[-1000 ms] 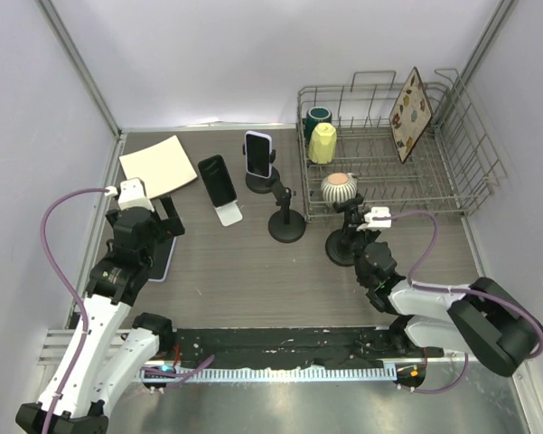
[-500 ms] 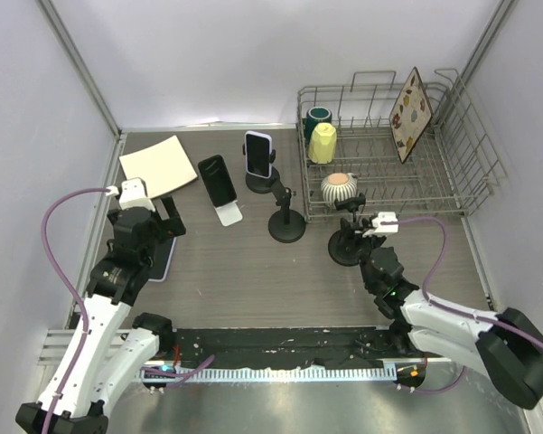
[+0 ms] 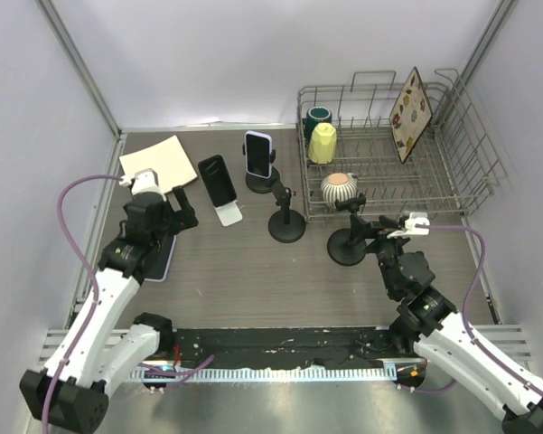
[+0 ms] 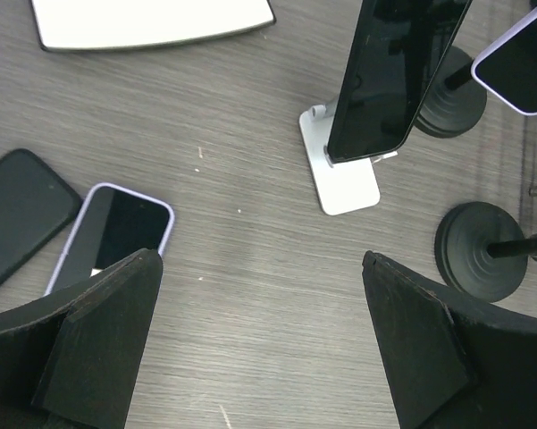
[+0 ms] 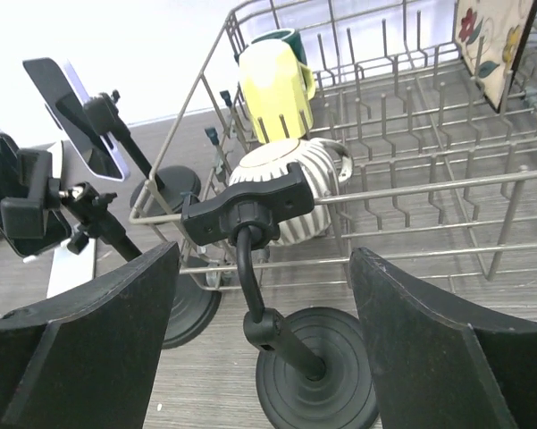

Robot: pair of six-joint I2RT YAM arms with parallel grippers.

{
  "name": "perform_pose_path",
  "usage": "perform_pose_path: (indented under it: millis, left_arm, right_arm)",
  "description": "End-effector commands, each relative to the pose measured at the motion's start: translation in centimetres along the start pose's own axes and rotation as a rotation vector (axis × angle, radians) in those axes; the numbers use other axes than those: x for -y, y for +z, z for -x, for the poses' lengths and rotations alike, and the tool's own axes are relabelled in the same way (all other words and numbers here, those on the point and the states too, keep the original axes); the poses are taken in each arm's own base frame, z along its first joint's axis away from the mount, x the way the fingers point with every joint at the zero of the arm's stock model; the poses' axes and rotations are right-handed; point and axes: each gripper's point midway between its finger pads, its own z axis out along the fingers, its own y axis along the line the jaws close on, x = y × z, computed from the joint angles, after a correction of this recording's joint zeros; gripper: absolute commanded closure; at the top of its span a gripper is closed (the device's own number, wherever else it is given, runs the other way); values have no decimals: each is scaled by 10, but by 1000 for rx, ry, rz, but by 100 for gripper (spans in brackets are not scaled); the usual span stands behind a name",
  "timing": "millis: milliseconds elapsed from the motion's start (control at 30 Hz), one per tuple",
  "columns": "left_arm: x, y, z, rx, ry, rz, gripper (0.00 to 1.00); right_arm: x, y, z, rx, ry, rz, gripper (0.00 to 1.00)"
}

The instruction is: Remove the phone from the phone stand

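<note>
A black phone (image 3: 215, 179) leans on a white stand (image 3: 228, 213); the left wrist view has this phone (image 4: 393, 80) ahead and to the right. A lilac-cased phone (image 3: 258, 154) is clamped on a black stand (image 3: 260, 183) behind it. My left gripper (image 3: 179, 217) is open, high over the table left of the white stand, with only bare wood between its fingers (image 4: 261, 295). My right gripper (image 3: 372, 231) is open in front of an empty black clamp stand (image 5: 250, 210), whose stem rises between the spread fingers without touching them.
A lilac phone (image 4: 116, 237) and a black phone (image 4: 22, 214) lie flat by the left gripper. A white pad (image 3: 158, 161) lies at the back left. A second empty black stand (image 3: 286, 221) stands mid-table. The wire dish rack (image 3: 452, 194) holds cups, a striped bowl (image 5: 286, 192) and a plate.
My right gripper has opened, and its arm has pulled back to the right of the empty stand. My left arm has swung forward and right, toward the black phone.
</note>
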Motion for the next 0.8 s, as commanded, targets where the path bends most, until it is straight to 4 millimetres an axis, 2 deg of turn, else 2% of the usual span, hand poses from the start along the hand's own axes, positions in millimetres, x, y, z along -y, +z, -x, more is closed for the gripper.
perform_pose_path:
  millis: [0,167,200,233,267,300,333,367,433,567,600,767]
  left_arm:
    - [28,20,19,-32,-118,-28,0]
    - [41,54,11,-143,-138,49,0]
    - [52,57,17,-136,-128,41,0]
    - [49,70,11,-146,-104,94,0]
    - [52,74,13,-132,-92,113,0]
    - [64,76,19,-112,-74,110,0]
    - [65,86,14,-118,-51,146,0]
    - [62,90,19,-85,-38,197,0]
    - [70,98,26,-46,-40,224,0]
    - [73,126,27,3,-33,301,0]
    - [77,129,33,24,-37,309,0]
    - [81,149,35,62,-44,358,0]
  right_arm:
    - [8,-7,15,36,29,-26,17]
    - [10,-8,10,80,50,-16,17]
    - [11,-9,9,85,52,-15,17]
    - [11,-9,3,83,49,-9,18]
    - [10,-9,7,105,67,0,18]
    - [10,-10,7,112,72,5,17]
    - [10,-10,3,112,73,8,17]
    - [10,-11,4,123,91,11,17]
    - [11,-12,3,127,100,11,18]
    - [13,-15,5,139,130,9,17]
    - [13,-16,6,146,144,10,18]
    - [16,-17,5,150,158,3,17]
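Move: Ahead and to the right of the left hand stands the black phone on its white stand, some 17 cm forward, 10 cm right and 10 cm lower. The lilac phone on a black stand is about 11 cm right of that phone and 5 cm farther out; the empty stand lies roughly 10 cm ahead and 28 cm right of the left hand. From the right hand the black phone is about 18 cm ahead and 41 cm left. Sweeping forward about 14 cm, the left hand closes in on the upper part of the black phone, bearing some 6 cm right until the last stretch and sinking 5 cm. Its fingers stay wide open while the wrist tips down about 10 degrees and turns slightly counter-clockwise; no touch can be seen. The empty right hand dips a little and eases back slightly. ##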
